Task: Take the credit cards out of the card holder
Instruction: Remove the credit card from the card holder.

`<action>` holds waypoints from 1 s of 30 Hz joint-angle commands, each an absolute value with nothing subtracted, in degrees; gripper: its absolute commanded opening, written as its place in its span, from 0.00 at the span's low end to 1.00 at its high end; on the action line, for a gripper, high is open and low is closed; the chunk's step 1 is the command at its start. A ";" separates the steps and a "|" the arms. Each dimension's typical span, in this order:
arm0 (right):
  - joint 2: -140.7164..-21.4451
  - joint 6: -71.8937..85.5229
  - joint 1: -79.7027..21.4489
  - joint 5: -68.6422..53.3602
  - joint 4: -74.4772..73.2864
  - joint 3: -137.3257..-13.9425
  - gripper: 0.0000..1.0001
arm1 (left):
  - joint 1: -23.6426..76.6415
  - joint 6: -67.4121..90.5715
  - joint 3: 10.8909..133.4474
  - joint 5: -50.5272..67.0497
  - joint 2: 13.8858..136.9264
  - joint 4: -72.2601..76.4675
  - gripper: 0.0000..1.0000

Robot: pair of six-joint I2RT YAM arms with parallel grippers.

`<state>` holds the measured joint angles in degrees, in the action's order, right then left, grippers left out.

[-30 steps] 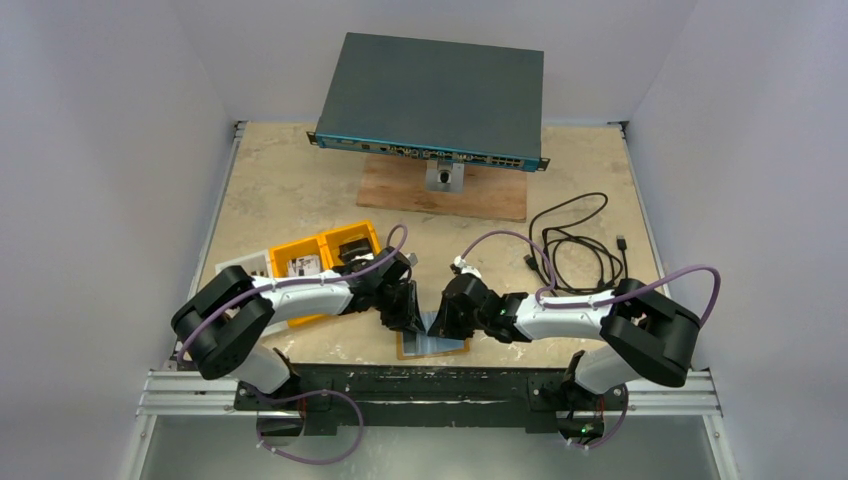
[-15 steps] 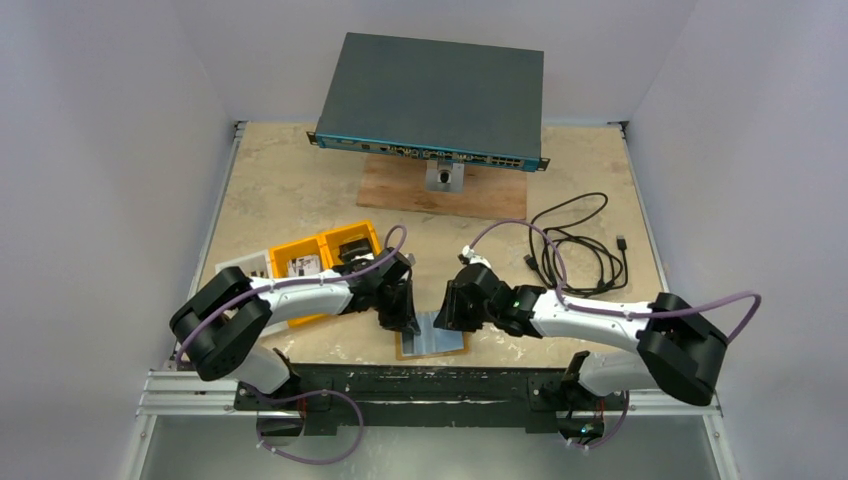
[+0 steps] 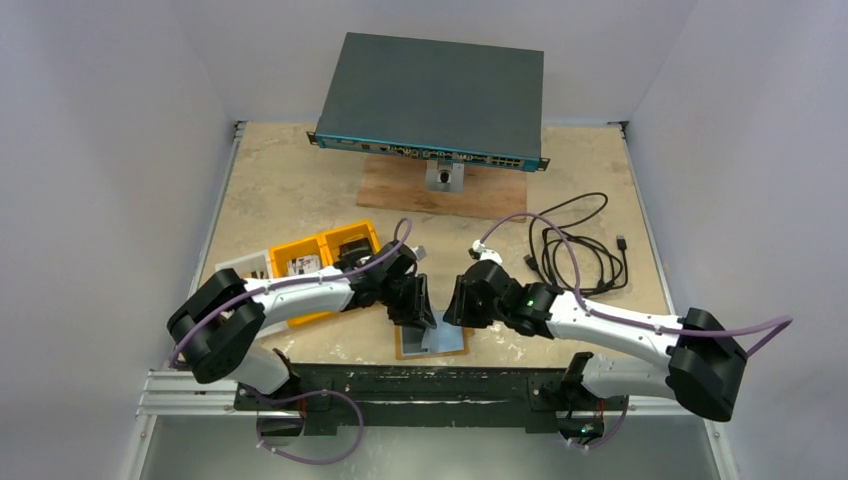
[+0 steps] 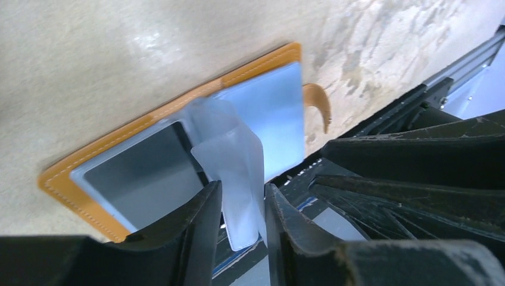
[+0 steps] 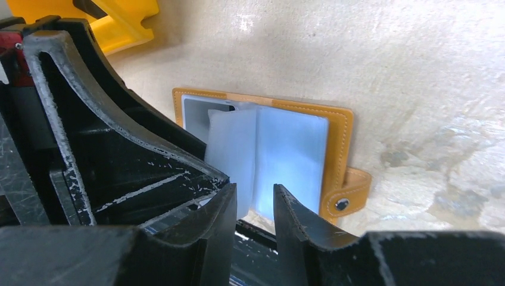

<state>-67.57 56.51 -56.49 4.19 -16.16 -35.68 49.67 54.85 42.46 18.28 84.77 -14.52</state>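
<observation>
The tan card holder [image 3: 405, 351] lies open on the table by the front edge. A grey credit card [image 4: 143, 161] sits in its left pocket. One clear plastic sleeve [image 4: 235, 149] curls up from the middle of the holder and stands between the fingers of my left gripper [image 4: 241, 192]. Those jaws are slightly apart and not pressed on the sleeve. My right gripper [image 5: 255, 193] hovers over the holder's near edge [image 5: 339, 137], jaws a little apart with nothing between them. From above, the left gripper [image 3: 418, 312] and right gripper [image 3: 458, 308] face each other over the holder.
A yellow compartment tray [image 3: 310, 262] sits behind and partly under the left arm. A black cable [image 3: 575, 250] lies coiled at the right. A network switch [image 3: 435, 100] rests on a wooden board at the back. The holder's snap strap [image 5: 348, 193] sticks out to the right.
Both grippers' jaws have parted from shut. The left gripper shifted right over the holder with the sleeve standing up between its fingers. The right arm stretched out, its elbow swinging right.
</observation>
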 commanded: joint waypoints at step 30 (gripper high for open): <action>-53.97 59.32 -55.67 13.40 -28.53 -36.67 0.31 | 52.30 55.43 52.64 24.90 90.79 -6.56 0.68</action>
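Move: The clear plastic sleeve standing up from the card holder's spine is already between my left hand's parted tips, its middle about 2 cm below and 1 cm back. The right page lies about 4 cm right, 2 cm back and 4 cm down of my left hand; the left page with its dark card lies 4 cm left at the same depth; the strap is some 9 cm right and 3 cm back. From my right hand, the sleeve is roughly 3 cm left, 1 cm back and 5 cm down. I sweep my left hand about 5 cm to the right, from over the spine across the right page, spreading the fingers to roughly double their gap around the sleeve's free edge, one finger on its left side. Meanwhile my right hand, fingers still parted, makes room, backing off some 4 cm to the right and 2–3 cm up before it slows. ##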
